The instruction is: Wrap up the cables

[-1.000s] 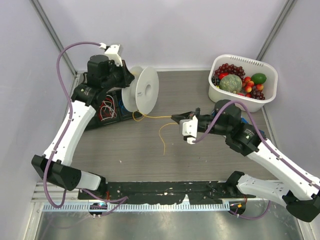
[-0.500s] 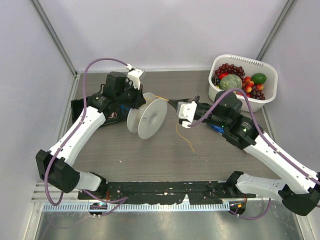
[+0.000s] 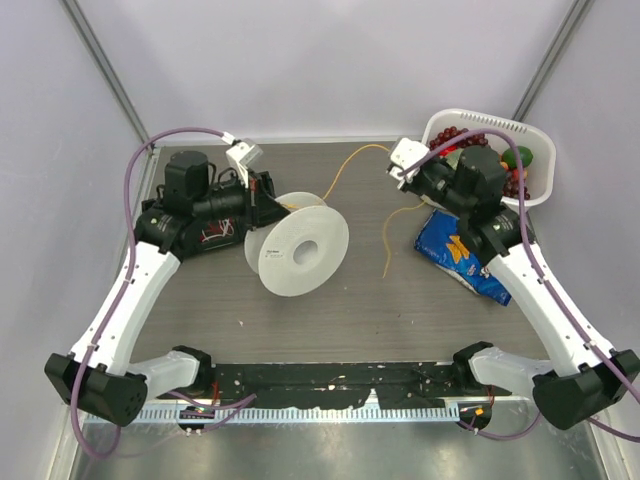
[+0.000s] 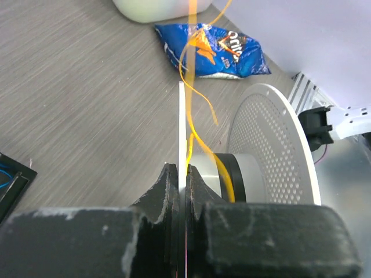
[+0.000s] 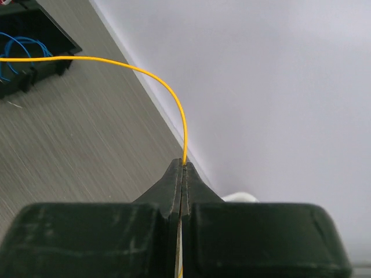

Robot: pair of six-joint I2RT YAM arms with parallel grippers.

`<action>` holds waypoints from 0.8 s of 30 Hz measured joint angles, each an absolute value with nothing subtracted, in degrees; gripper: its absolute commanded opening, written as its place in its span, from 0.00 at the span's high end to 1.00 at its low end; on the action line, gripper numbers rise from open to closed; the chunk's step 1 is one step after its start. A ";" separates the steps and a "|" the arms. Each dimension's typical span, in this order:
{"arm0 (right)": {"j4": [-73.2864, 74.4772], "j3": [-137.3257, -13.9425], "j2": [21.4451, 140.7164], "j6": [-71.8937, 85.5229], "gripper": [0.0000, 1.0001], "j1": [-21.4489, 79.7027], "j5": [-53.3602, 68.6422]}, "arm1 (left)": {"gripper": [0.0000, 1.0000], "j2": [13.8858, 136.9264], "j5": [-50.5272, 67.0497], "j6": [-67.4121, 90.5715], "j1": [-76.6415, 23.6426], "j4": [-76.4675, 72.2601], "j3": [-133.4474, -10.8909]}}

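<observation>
The yellow-orange cable (image 3: pixel 352 152) runs from the hub of the white spool (image 3: pixel 300 250) in an arc up to my right gripper (image 3: pixel 394 168), and a loose tail hangs down toward the table. My left gripper (image 3: pixel 267 200) is shut on the rim of one spool flange and holds the spool tilted, a flange facing the front. In the left wrist view the jaws (image 4: pixel 181 171) pinch the thin flange edge (image 4: pixel 182 116), with the cable (image 4: pixel 194 133) beside it on the hub. In the right wrist view the gripper (image 5: pixel 183 166) is shut on the cable (image 5: pixel 168 92).
A white basket (image 3: pixel 487 120) of fruit stands at the back right. A blue chip bag (image 3: pixel 465 262) lies under the right arm. A black tray (image 3: pixel 205 238) with blue and white-and-red wire coils sits at the left, behind the spool.
My right gripper has carried the cable to the back right, toward the basket, uncovering the chip bag. My left gripper has turned the spool so its flange faces the front.
</observation>
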State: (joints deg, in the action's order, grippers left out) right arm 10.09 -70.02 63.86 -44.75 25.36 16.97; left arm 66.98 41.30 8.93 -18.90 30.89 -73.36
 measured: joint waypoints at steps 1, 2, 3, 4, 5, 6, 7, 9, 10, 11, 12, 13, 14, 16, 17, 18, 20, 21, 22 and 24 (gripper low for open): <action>10.04 -70.02 64.38 -43.90 0.99 23.00 17.78 | 1.00 66.41 42.76 10.31 -18.33 29.76 -73.23; 10.04 -69.97 64.75 -43.38 0.99 21.71 18.17 | 1.00 66.17 43.27 11.44 -17.69 28.91 -73.21; 9.91 -69.78 65.01 -42.76 0.99 20.12 19.03 | 1.00 65.91 43.81 13.10 -16.43 27.59 -73.21; 9.80 -69.36 65.17 -42.13 0.99 18.61 19.90 | 1.00 65.82 44.27 15.07 -14.94 25.91 -73.21; 9.80 -68.88 65.19 -41.52 0.99 17.17 20.84 | 1.00 65.82 44.82 17.32 -12.95 23.68 -73.21; 9.74 -68.31 65.19 -40.95 0.99 15.81 21.74 | 1.00 65.82 44.97 19.44 -11.44 21.71 -73.21; 9.72 -67.77 65.19 -40.29 0.99 14.50 22.50 | 1.00 65.91 45.25 22.20 -9.43 19.31 -73.21; 9.50 -66.50 65.34 -39.22 0.99 12.34 23.83 | 1.00 66.37 45.93 28.56 -5.89 13.50 -73.38; 9.43 -65.80 65.43 -38.68 0.99 11.55 24.38 | 1.00 66.67 46.17 31.00 -4.78 11.33 -73.54; 9.45 -65.23 65.56 -38.33 0.99 11.00 24.75 | 1.00 67.11 46.50 34.26 -3.62 8.40 -73.78; 9.45 -64.03 65.84 -37.50 0.99 10.52 25.69 | 1.00 67.64 46.65 37.43 -2.76 5.52 -73.97; 9.52 -63.75 65.93 -37.28 0.99 10.41 25.96 | 1.00 68.03 46.70 39.81 -2.28 3.36 -74.13; 9.54 -63.13 66.15 -36.82 0.99 10.44 26.98 | 1.00 68.47 46.54 42.52 -1.83 1.08 -74.32; 9.56 -62.08 66.67 -35.33 0.99 10.59 29.41 | 1.00 69.25 45.71 47.18 -1.37 -2.26 -74.94; 9.58 -61.73 66.87 -34.68 0.99 10.81 30.39 | 1.00 69.38 44.73 48.95 -1.37 -3.27 -75.07; 9.58 -61.34 67.11 -33.93 0.99 11.07 31.48 | 1.00 69.36 43.66 50.09 -1.39 -3.75 -75.16; 9.67 -60.71 67.42 -32.73 0.99 12.21 33.30 | 1.00 69.36 40.86 52.71 -1.45 -4.34 -75.42; 9.67 -60.40 67.48 -32.36 0.99 13.19 33.82 | 1.00 69.36 39.16 53.95 -1.45 -4.34 -75.55; 9.69 -60.07 67.48 -32.14 0.99 14.50 34.24 | 1.00 69.38 37.36 55.07 -1.48 -4.21 -75.72; 10.11 -59.70 67.48 -31.66 0.99 17.96 34.13 | 1.00 69.54 33.87 56.14 -1.67 -2.72 -76.69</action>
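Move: The left hand still pinches the spool by its far flange rim, with the spool's middle roughly 5 cm right, 3 cm back and 4 cm below. The cable tray lies about 23 cm ahead of that hand and 19 cm left, some 28 cm down. From the right hand, holding the yellow cable, the spool is about 19 cm left, 11 cm back and 10 cm below; the chips bag is 15 cm right, 4 cm ahead and 35 cm down. Keeping its pinch on the flange, the left hand swings the spool up about 14 cm, forward and left some 10 and 8 cm, away from the right hand, rolling so the fingers swing from slightly down to slightly up and round counter-clockwise. The right hand keeps the yellow cable shut in its fingers, dipping some 11 cm while it first swings out right and a little forward, then comes back left and back, its fingers tipping down about 25 degrees. ##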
